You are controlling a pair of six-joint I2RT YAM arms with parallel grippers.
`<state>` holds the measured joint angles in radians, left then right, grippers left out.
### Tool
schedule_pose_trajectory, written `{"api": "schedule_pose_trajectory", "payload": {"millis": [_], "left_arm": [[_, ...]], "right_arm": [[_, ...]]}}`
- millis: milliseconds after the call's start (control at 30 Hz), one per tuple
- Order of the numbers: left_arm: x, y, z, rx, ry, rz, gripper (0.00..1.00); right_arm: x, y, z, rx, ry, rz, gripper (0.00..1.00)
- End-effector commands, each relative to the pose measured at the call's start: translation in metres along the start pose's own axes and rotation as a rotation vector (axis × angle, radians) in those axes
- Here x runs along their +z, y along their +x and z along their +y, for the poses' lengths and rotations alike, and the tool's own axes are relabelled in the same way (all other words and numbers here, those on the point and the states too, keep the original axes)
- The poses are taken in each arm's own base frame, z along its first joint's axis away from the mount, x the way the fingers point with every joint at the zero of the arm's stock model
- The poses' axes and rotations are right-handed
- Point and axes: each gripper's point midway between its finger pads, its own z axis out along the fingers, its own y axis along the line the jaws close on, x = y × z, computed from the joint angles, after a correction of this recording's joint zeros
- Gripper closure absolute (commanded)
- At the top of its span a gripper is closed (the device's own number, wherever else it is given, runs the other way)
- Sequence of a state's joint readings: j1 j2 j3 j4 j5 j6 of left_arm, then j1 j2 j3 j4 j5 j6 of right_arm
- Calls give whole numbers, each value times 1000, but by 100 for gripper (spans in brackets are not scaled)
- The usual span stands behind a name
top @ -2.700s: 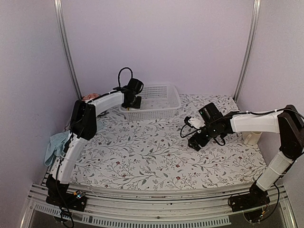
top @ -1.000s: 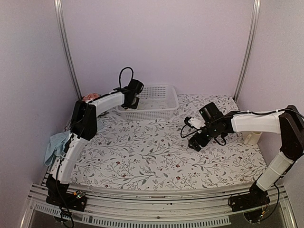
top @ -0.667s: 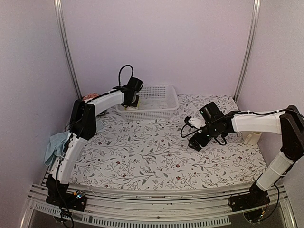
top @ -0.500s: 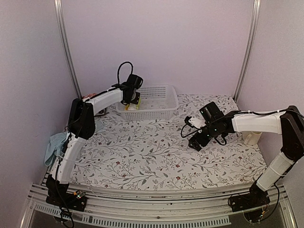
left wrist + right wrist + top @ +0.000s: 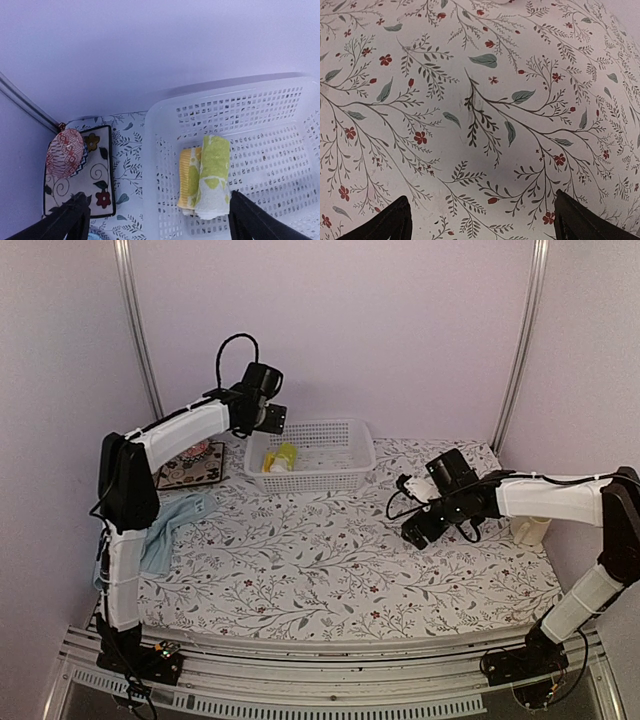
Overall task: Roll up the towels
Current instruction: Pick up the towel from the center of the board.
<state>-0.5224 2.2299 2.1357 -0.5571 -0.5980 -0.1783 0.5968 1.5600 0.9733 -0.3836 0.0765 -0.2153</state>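
A rolled yellow-green towel lies at the left end of the white basket. My left gripper hangs open above it, holding nothing, with the roll between and beyond its dark fingers. The pale blue towel lies crumpled and unrolled at the table's left side, near the left arm. My right gripper hovers open and low over the floral tablecloth at the right, with only cloth between its fingertips.
A pale floral mat with a dark rim and a red patterned round object on it lies left of the basket. A pale cup stands at the right edge. Walls close in on the back, left and right.
My left gripper has opened, left the yellow-green towel in the basket, and risen up and back. The lifted arm now uncovers the mat and more of the blue towel. The right arm barely shifted.
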Motion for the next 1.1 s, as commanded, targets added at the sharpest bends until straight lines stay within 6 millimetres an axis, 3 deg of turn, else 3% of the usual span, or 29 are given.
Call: {"api": "schedule_pose_trajectory", "payload": {"millis": [0, 167, 367, 500, 600, 700, 1067], "left_arm": [[-29, 16, 33, -57, -72, 26, 3], [-59, 46, 79, -114, -124, 90, 3], [-72, 123, 120, -221, -187, 278, 3], [-72, 179, 128, -232, -247, 395, 3], [-65, 212, 134, -263, -271, 455, 3], [-50, 226, 139, -294, -281, 457, 3], [11, 259, 152, -356, -255, 511, 3]], "right_arm": [[-34, -34, -25, 128, 84, -186, 1], [-45, -42, -35, 214, 83, -215, 1], [-9, -26, -18, 184, -24, -34, 1], [-14, -34, -18, 189, -28, -72, 1], [-18, -37, -20, 177, -23, -94, 1], [-16, -35, -20, 163, -19, -86, 1], [-19, -29, -20, 166, -12, -87, 1]]}}
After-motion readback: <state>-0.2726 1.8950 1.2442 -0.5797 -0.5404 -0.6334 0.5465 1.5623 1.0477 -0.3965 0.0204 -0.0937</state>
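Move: The blue towel lies crumpled about 20 cm back from the open left hand, some 27 cm to its left and 22 cm below. The floral board is about 4 cm ahead of that hand and 24 cm to its left, at nearly the towel's height. The basket's middle lies 5 cm ahead and 8 cm right, some 18 cm down, with the rolled towel about 4 cm straight ahead. From the right hand the blue towel is roughly 63 cm left, 3 cm ahead and 8 cm lower. The blue towel draws the empty left hand, which leaves the basket leftward and back, almost level at first, then sinks about 17 cm and eases slightly forward over the towel's right end. The wrist tips further down and turns some 30 degrees counter-clockwise, fingers staying wide open. The right hand, also open, bobs upward and settles slightly higher and farther forward. ##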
